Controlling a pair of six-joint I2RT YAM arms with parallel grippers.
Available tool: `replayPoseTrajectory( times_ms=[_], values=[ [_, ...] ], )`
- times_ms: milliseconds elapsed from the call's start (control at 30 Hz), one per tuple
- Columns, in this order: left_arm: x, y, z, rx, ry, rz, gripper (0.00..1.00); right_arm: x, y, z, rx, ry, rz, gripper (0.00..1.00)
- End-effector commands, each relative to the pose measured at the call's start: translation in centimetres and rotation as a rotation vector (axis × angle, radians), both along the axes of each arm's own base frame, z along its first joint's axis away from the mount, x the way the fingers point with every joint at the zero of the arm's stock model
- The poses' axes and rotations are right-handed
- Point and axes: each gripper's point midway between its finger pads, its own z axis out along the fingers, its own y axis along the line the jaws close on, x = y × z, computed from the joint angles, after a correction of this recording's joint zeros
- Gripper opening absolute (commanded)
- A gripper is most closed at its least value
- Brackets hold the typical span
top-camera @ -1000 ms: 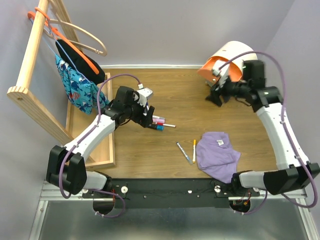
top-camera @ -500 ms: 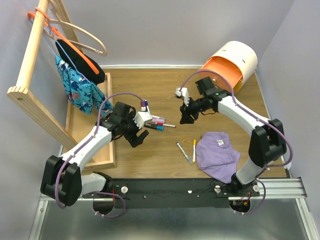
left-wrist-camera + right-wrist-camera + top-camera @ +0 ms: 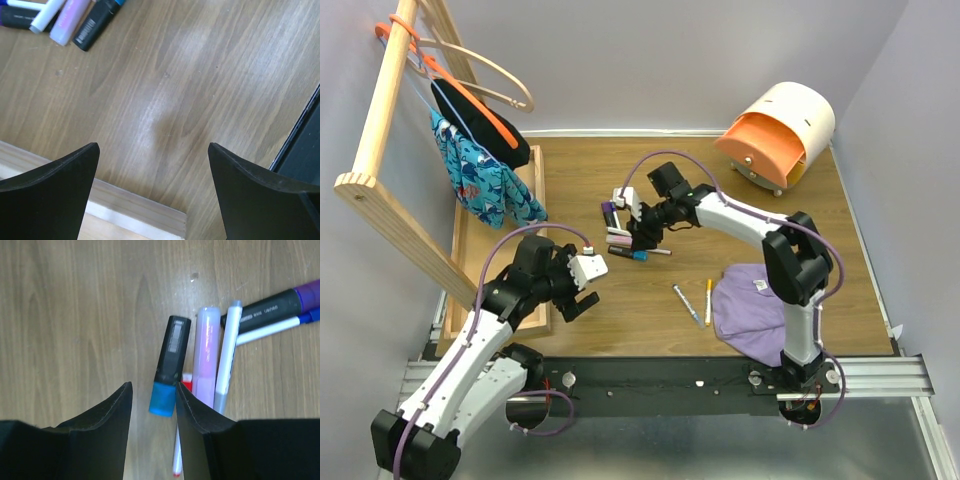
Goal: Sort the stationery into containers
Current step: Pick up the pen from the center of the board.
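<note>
A cluster of stationery (image 3: 632, 243) lies at mid-table. My right gripper (image 3: 639, 238) hangs over it. In the right wrist view its jaws (image 3: 153, 395) are partly closed, straddling the blue cap of a black marker (image 3: 170, 355). The cap touches one finger and a gap remains at the other. Beside the marker lie a pink bar (image 3: 207, 352), a white pen (image 3: 227, 355), a purple-capped black marker (image 3: 270, 307) and a thin red-tipped pen (image 3: 177, 450). Two more pens (image 3: 697, 301) lie nearer. The drawer unit (image 3: 790, 118) shows its orange drawer (image 3: 760, 145). My left gripper (image 3: 582, 290) is open and empty.
A purple cloth (image 3: 752, 312) lies near the right arm's base. A long wooden tray (image 3: 135, 210) runs along the left side, its corner under my left gripper (image 3: 152, 150). A wooden rack (image 3: 382, 130) with hangers and clothes leans over the far left.
The right arm swung from the drawer unit to the marker cluster, its jaws narrowing. The left arm pulled back from the cluster toward the near left.
</note>
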Motion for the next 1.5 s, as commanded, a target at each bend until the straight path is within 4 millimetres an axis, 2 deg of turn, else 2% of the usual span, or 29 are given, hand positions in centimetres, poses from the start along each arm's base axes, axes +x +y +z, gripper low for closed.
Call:
replayPoseTrajectory(
  times_ms=[0,167,533,667,867,900,933,1067,1100,1167,1200,1300,1333,1400,1433,1467],
  values=[
    [0.1,0.7,0.5,0.002,0.008,0.037,0.99,1.4,2.4,-1.4,-0.006,-0.045,-0.01,0.47],
    [1.0,0.9,1.1,-0.019,-0.012,0.086,0.99,1.3,3.4,-3.4,-0.045,-0.05,0.002,0.43],
    [2.1,1.1,1.8,-0.032,-0.037,0.135,0.99,1.5,2.8,-6.9,-0.151,-0.105,-0.033,0.43],
    [2.4,1.2,1.9,-0.036,-0.05,0.15,0.99,1.0,2.8,-8.1,-0.193,-0.16,-0.037,0.45],
    [2.7,1.2,2.2,-0.044,-0.058,0.16,0.99,-0.1,2.4,-9.7,-0.238,-0.139,-0.016,0.43],
    [2.7,1.2,2.1,-0.044,-0.056,0.159,0.99,-0.4,2.2,-10.0,-0.247,-0.134,-0.013,0.39],
    [2.7,1.1,2.2,-0.046,-0.058,0.16,0.99,-0.6,2.0,-9.9,-0.25,-0.128,-0.009,0.28],
    [2.7,1.1,2.7,-0.052,-0.067,0.154,0.99,-0.9,1.5,-7.4,-0.243,-0.14,-0.019,0.14],
    [2.7,1.0,3.0,-0.052,-0.078,0.142,0.99,-0.8,1.3,-4.9,-0.224,-0.167,-0.025,0.12],
    [2.7,0.7,3.4,-0.06,-0.091,0.118,0.99,-0.6,0.8,-2.0,-0.198,-0.196,-0.037,0.08],
    [2.7,0.6,3.7,-0.066,-0.101,0.107,0.99,-0.6,0.4,0.7,-0.175,-0.217,-0.053,0.08],
    [2.9,-0.4,4.3,-0.104,-0.119,0.058,0.99,0.2,-1.3,5.1,-0.144,-0.238,-0.113,0.08],
    [2.9,-0.8,4.5,-0.12,-0.117,0.047,0.99,0.5,-1.9,7.6,-0.113,-0.266,-0.139,0.07],
    [3.3,-1.8,5.1,-0.161,-0.126,0.015,0.99,1.8,-4.0,9.9,-0.107,-0.266,-0.207,0.07],
    [3.5,-2.1,5.2,-0.175,-0.125,0.006,0.99,2.9,-4.5,12.4,-0.08,-0.304,-0.242,0.07],
    [3.8,-2.8,5.6,-0.194,-0.14,-0.011,0.99,3.6,-5.3,14.0,-0.068,-0.324,-0.274,0.07]
  ],
)
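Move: The black pen with the blue cap lies flat, crosswise, its middle about 4 cm left of the right hand, level with it fore and aft, and 7 cm below. The pink-purple highlighter is some 3 cm farther out than that pen and the white pen about 5 cm; the red-capped pen lies about 2 cm right of the hand and 1 cm ahead. From the left hand, the black-and-blue pen is roughly 13 cm ahead, 12 cm right and 9 cm down. The black-and-blue pen is what the right hand sinks to, about 7 cm down and 3 cm left, fingers tipping some 10 degrees steeper; they close across its black barrel near the blue cap, then carry it straight up some 12 cm, veering about 4 cm right. The left hand, empty and open, eases a few centimetres forward and up. ##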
